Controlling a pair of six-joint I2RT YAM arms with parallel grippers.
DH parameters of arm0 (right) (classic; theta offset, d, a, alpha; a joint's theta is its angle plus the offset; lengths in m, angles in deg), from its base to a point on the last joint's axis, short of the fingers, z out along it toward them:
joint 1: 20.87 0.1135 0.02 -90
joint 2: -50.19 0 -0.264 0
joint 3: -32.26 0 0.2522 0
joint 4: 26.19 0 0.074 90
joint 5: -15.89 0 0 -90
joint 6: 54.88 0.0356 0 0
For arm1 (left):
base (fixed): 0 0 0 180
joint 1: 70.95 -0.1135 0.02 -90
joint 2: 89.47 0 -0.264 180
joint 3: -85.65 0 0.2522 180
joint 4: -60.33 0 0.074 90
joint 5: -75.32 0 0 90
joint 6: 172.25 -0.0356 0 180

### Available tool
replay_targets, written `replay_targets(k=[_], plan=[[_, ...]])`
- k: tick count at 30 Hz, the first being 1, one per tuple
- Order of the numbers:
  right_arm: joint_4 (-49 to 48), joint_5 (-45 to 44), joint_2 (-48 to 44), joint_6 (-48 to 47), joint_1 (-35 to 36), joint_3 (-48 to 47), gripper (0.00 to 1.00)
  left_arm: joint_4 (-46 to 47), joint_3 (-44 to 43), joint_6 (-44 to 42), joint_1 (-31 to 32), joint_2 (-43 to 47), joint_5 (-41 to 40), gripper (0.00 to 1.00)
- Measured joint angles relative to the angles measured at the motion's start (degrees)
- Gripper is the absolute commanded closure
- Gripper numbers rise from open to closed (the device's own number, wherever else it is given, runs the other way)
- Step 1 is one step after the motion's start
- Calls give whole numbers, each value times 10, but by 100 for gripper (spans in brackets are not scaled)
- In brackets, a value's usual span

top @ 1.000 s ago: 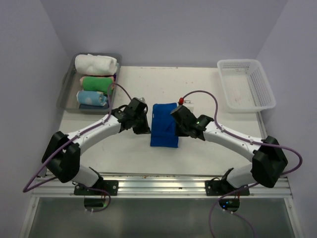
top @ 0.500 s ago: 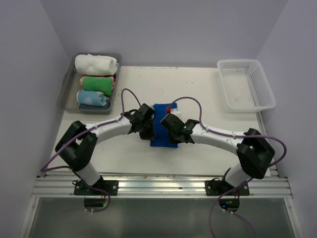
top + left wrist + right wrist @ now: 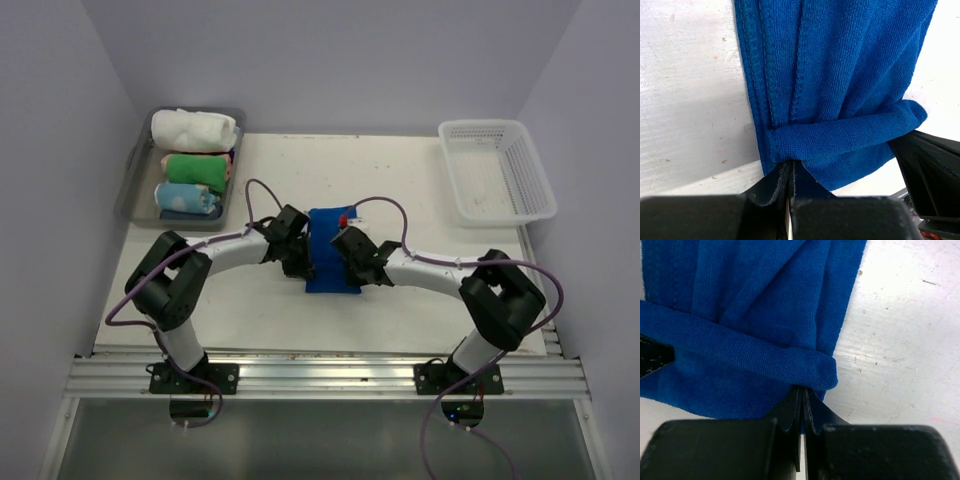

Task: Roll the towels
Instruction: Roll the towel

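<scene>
The blue towel [image 3: 326,238] lies folded in a long strip mid-table. Its near end is turned over into a low fold [image 3: 840,135] [image 3: 740,352]. My left gripper [image 3: 304,270] [image 3: 790,167] is shut on the near left corner of that fold. At the near right corner, my right gripper [image 3: 352,268] [image 3: 802,392] is also shut, with a sliver of blue cloth between its fingertips. The white towel [image 3: 193,129] lies rolled at the far end of the grey tray [image 3: 133,187], away from both grippers.
In the tray, a rolled bright green towel [image 3: 197,167] and a pale blue dotted one [image 3: 187,197] lie next to the white towel. A white plastic basket [image 3: 495,170] stands at the back right. Purple cables arch over both wrists.
Both grippers came in from the towel's sides to its near end and closed on it. The near edge of the blue towel is now turned over into a fold.
</scene>
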Motion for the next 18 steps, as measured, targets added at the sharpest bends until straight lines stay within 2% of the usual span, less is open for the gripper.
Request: replay_targets(k=[5, 10, 18], plan=[[-25, 29, -17, 0, 2, 24, 100, -1, -2, -7, -2, -1, 4, 100], [-29, 35, -35, 51, 26, 46, 100, -4, -4, -16, -9, -2, 3, 100], [19, 41, -78, 121, 116, 53, 98, -34, -23, -58, -51, 2, 0, 99]])
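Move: The blue towel's folded-over near end lies right at my fingertips, its middle about 2 cm ahead and 7 cm to the right of my left hand, which is at the fold's left end. From my right hand, at the other end, it is 2 cm ahead and 6 cm left. The grey bin is roughly 28 cm ahead and 28 cm left of my left hand; the white basket about 27 cm ahead and 35 cm right of my right hand. With fingers still shut, my right hand draws back about 8 cm and some 4 cm left, dragging the towel's near right corner, tilts about 10 degrees, left side up, then rises a centimetre, clear of the cloth. My left hand first stays at the left corner, then slides forward-left about 4 cm, its closed tips still against the cloth. ##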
